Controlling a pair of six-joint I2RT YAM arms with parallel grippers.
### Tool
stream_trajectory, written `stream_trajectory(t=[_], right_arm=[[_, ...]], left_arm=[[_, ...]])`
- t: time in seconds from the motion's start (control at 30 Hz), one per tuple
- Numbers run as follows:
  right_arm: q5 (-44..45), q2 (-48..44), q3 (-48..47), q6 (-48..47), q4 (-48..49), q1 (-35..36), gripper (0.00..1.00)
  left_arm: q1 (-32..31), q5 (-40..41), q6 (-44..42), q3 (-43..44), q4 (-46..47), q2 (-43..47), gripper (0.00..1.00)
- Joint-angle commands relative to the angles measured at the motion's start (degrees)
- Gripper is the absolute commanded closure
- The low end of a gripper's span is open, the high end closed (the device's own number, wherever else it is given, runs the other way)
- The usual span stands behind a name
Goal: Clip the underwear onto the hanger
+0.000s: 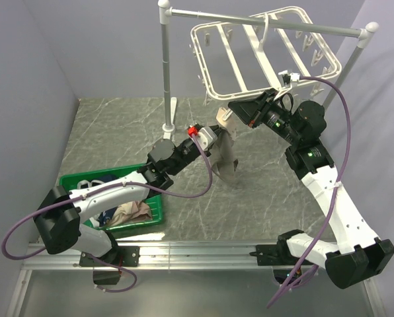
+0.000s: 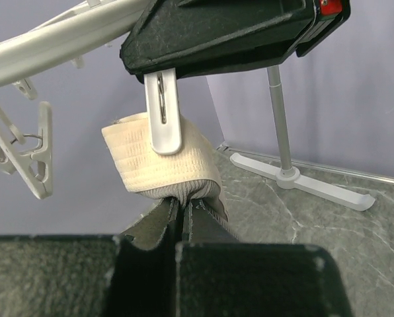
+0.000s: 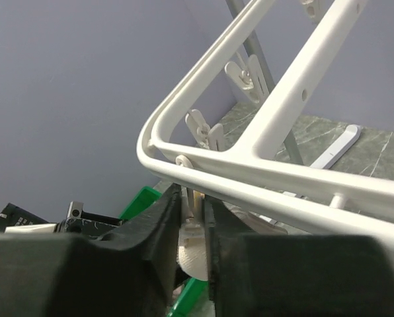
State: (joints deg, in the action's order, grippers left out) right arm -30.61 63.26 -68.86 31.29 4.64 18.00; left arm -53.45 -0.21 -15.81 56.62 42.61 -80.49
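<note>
The taupe underwear (image 1: 228, 162) hangs from my left gripper (image 1: 218, 132), which is shut on the fabric just under the beige waistband (image 2: 134, 155). In the left wrist view my left gripper (image 2: 182, 203) pinches the gathered cloth. My right gripper (image 1: 235, 107) is at the near left corner of the white hanger (image 1: 201, 66) and is shut on a white clip (image 2: 164, 112). The clip's lower end lies over the waistband. In the right wrist view my right gripper (image 3: 196, 198) squeezes the clip (image 3: 197, 214) under the hanger frame (image 3: 279, 109), with the waistband (image 3: 192, 265) below.
A green basket (image 1: 78, 181) at the near left holds a navy garment and a pinkish-beige garment (image 1: 132, 212). The hanger hangs from a white pole rack (image 1: 167, 66), whose foot (image 2: 296, 178) stands on the grey marbled table. More clips (image 2: 32, 158) dangle from the frame.
</note>
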Motion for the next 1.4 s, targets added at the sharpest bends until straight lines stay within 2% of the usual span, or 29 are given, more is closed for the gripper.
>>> stream_trajectory(t=[0.0, 0.17, 0.27, 0.5, 0.67, 0.8, 0.93, 1.17, 1.37], right_arm=[[-2.0, 0.5, -0.8, 0.1, -1.0, 0.0, 0.73], [-2.0, 0.5, -1.2, 0.0, -1.1, -0.1, 0.64], [-2.0, 0.5, -1.3, -0.2, -1.4, 0.0, 0.63], [-2.3, 0.3, -1.5, -0.1, -1.4, -0.1, 0.41], [-2.3, -0.3, -2.3, -1.2, -2.7, -0.1, 0.30], [-2.5, -1.7, -2.5, -3.5, -4.2, 0.0, 0.19], [-2.5, -3.8, -2.2, -5.5, -8.1, -0.1, 0.14], [-3.3, -7.0, -2.5, -11.0, -15.4, -0.1, 0.08], [-5.0, -10.4, -1.5, -15.1, -22.2, -0.1, 0.07]], left_arm=[[-0.2, -1.3, -1.0, 3.3, 4.3, 0.2, 1.00], [-0.3, -1.8, -1.1, 3.8, 4.5, -0.1, 1.00], [-0.3, -1.7, -1.1, 3.9, 4.5, -0.1, 1.00], [-0.3, -1.4, -1.3, 4.6, 3.6, -0.4, 1.00], [-0.2, -1.0, -1.5, 3.9, 1.3, 0.3, 0.99], [0.0, -0.1, -1.2, 2.5, -0.9, 1.9, 0.90], [1.2, -1.0, 0.8, 2.4, -4.3, 3.0, 0.81], [3.4, -1.2, 3.2, 2.3, -9.7, 4.9, 0.65], [5.8, -1.0, 4.4, 2.2, -13.1, 6.3, 0.50]])
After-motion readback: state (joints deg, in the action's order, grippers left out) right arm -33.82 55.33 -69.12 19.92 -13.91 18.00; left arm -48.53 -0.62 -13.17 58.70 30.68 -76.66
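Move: The right fingers are still around the handles of the clip, whose middle is some 2 cm below them. From the left hand, holding the underwear, that clip lies about 3 cm ahead, 3 cm right and 5 cm up, its jaw over the waistband, which is 2 cm ahead, 1 cm right and 3 cm above. The hanger's next clip is roughly 6 cm farther out and 9 cm left of the held clip, at its height. Right fingers open wide off the clip and back away about 5 cm, sinking; left then opens, easing left-forward. ##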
